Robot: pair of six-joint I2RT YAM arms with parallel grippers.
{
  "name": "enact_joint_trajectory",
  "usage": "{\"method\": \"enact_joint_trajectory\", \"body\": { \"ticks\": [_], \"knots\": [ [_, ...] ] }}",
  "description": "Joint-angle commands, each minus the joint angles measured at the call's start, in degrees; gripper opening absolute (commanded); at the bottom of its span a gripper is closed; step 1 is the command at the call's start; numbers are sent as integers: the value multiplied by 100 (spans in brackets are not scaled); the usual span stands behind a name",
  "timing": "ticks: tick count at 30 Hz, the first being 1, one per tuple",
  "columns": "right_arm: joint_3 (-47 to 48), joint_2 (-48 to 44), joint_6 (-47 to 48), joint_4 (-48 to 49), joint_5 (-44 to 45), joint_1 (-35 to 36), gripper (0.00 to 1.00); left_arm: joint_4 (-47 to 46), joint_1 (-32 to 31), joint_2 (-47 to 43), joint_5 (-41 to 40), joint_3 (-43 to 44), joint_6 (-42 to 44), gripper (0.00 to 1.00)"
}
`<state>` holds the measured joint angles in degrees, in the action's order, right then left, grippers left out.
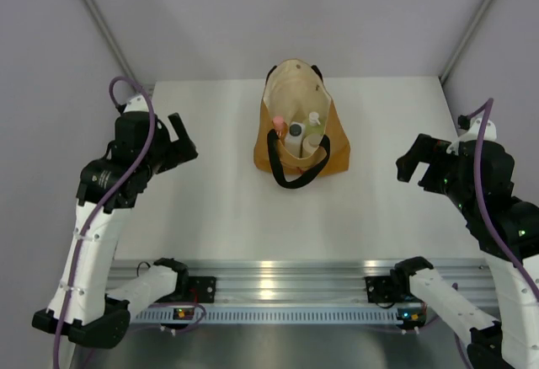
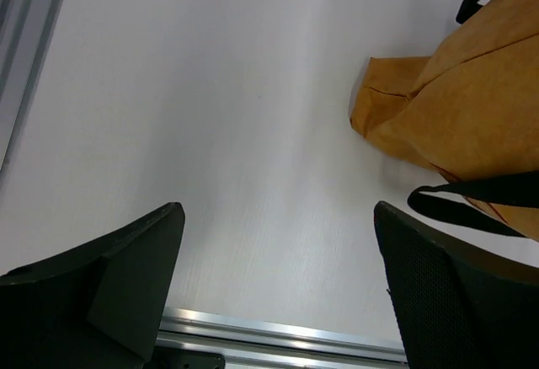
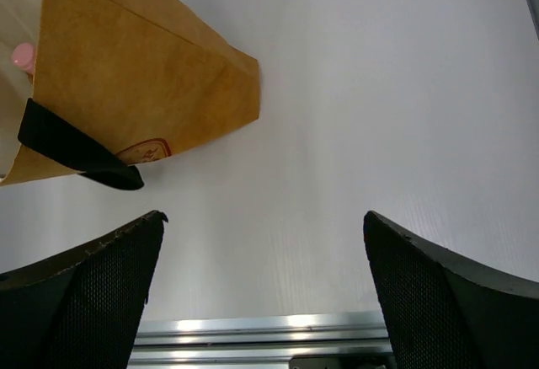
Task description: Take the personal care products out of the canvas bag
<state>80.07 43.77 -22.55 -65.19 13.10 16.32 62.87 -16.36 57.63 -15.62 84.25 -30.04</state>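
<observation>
The canvas bag [image 1: 338, 148] stands upright at the table's back centre, mustard-orange with a cream lining and black loop handles [image 1: 296, 177]. Its mouth is open. The personal care products stand inside it: a pink-capped bottle [image 1: 279, 122], a black-capped whitish bottle [image 1: 295, 131], a white pump top [image 1: 314, 119] and a cream cylinder [image 1: 310, 144]. My left gripper [image 1: 187, 141] hovers open to the bag's left, holding nothing. Its wrist view has the bag [image 2: 455, 116] at the upper right of the gripper [image 2: 278, 211]. My right gripper [image 1: 410, 163] hovers open to the bag's right. In its wrist view the bag [image 3: 143, 74] and pink cap [image 3: 23, 53] lie upper left of the gripper [image 3: 263, 216].
An aluminium rail [image 1: 295, 280] runs along the table's near edge, carrying both arm bases. Grey enclosure walls with diagonal metal struts [image 1: 105, 24] close off the back and sides. White tabletop [image 1: 219, 209] spreads around the bag.
</observation>
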Motion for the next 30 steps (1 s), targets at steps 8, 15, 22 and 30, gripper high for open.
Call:
{"method": "enact_joint_trajectory", "body": {
  "ticks": [8,15,22,30],
  "knots": [
    [202,35,-39,278,35,-50,99,94,-8,495,996,918,-660,98],
    [202,-26,-110,279,43,-50,99,50,-200,917,1686,1076,-1609,98],
    [88,-70,-145,270,35,-50,99,32,-1825,1785,403,1656,-2277,95],
    [-132,-237,-198,270,-396,-50,100,-398,-2126,2857,-73,2192,-2129,64]
  ]
}}
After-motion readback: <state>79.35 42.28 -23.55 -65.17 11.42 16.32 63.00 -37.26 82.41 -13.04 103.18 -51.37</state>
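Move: The pink-capped bottle in the canvas bag lies some 24 cm to the left hand's right, about 7 cm farther out and 20 cm below. The grey-capped bottle stands roughly 4 cm to the right of it and 2 cm nearer the base; the green pump bottle is about 9 cm to the right of the pink-capped one and level with it. From the right hand, the pink-capped bottle is about 34 cm left, 13 cm ahead and 21 cm down. The canvas bag with its bottles is what the left hand approaches, sweeping about 17 cm to its right after a small lift that it soon gives back, then easing about 3 cm forward beside the bag's left rim. Meanwhile the wrist rolls nearly 20 degrees, left side dipping, and tips slightly further down; late on, the wide-open fingers narrow to roughly two thirds. No contact can be seen. ##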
